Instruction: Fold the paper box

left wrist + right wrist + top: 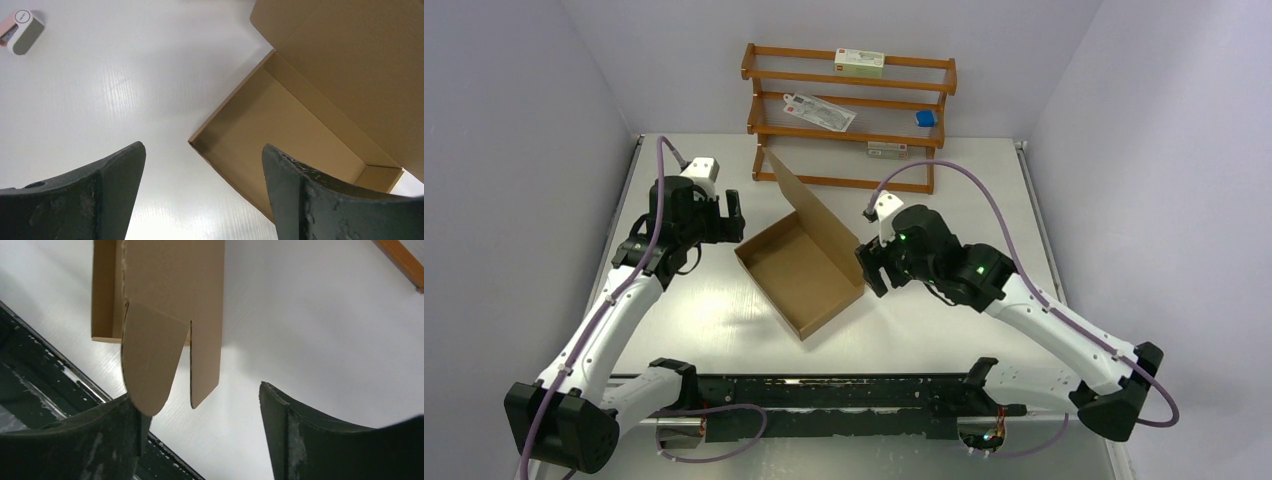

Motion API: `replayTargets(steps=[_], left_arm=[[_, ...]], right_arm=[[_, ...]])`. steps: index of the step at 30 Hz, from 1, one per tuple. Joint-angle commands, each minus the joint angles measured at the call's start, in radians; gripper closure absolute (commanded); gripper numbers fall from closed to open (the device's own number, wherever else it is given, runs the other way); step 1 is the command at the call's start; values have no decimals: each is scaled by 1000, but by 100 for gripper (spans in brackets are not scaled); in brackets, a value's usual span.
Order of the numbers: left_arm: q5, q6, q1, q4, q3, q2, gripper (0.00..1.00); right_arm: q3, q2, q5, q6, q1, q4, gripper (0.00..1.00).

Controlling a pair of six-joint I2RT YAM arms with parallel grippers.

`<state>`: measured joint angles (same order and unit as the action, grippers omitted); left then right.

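The paper box is brown cardboard and lies at the table's middle as a shallow tray, its lid standing up along the far-right side. My left gripper hovers open just left of the tray's far corner. In the left wrist view the tray lies ahead of the open left gripper, with nothing between the fingers. My right gripper is open at the box's right corner. In the right wrist view a rounded flap hangs against the left fingertip of the right gripper, not clamped.
A wooden rack holding small white cartons and a blue item stands at the back, close behind the lid. A black rail runs along the near edge. A small white and pink object lies on the table beyond the left gripper.
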<state>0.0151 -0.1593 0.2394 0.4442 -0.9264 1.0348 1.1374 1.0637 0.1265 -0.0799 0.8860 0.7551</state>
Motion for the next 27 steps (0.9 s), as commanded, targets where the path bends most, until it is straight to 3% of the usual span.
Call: replayTargets(steps=[1,3,6,10,14,20,27], left_arm=[[21,22,9,-47,-5,-1,10],[23,25,12,-45,-3,-3,10],[26,30,15,-45,-2,-8,10],[40,36,27,-43,-2,-12,10],[92,37,50,-34,-10,-12,10],[112,42,80,-37,-22,2,9],[103,71,63,-1,-156,115,9]], right_arm=[[26,41,46,41,11,-31,26],[18,57,46,69,11,-43,32],[10,74,55,148,10,-65,51],[5,91,28,272,-1,-116,66],[-10,109,-45,391,-53,-180,87],[76,189,-272,608,-219,-154,90],[135,292,-585,827,-435,-172,91]])
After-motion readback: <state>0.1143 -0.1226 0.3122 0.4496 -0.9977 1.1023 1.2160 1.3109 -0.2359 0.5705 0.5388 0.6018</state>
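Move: The right end flaps of the box's raised lid sit just between my open right fingers, about 2 cm ahead, 2 cm left and 2 cm lower. From the same hand, the lid's middle is some 11 cm ahead, 9 cm left and slightly lower; the tray's middle is roughly 6 cm ahead, 14 cm left and 15 cm down. From my empty left hand those flaps lie about 9 cm back and 25 cm right, near its height. I ease my right hand a little forward and down and shut its fingers, pinching the lid's end. Keeping hold, I swing that end forward, away from my base, making about 10 cm in all with a slight drift right at the last, while the wrist turns some 20 degrees counter-clockwise and the fingertips tilt up about 10. ##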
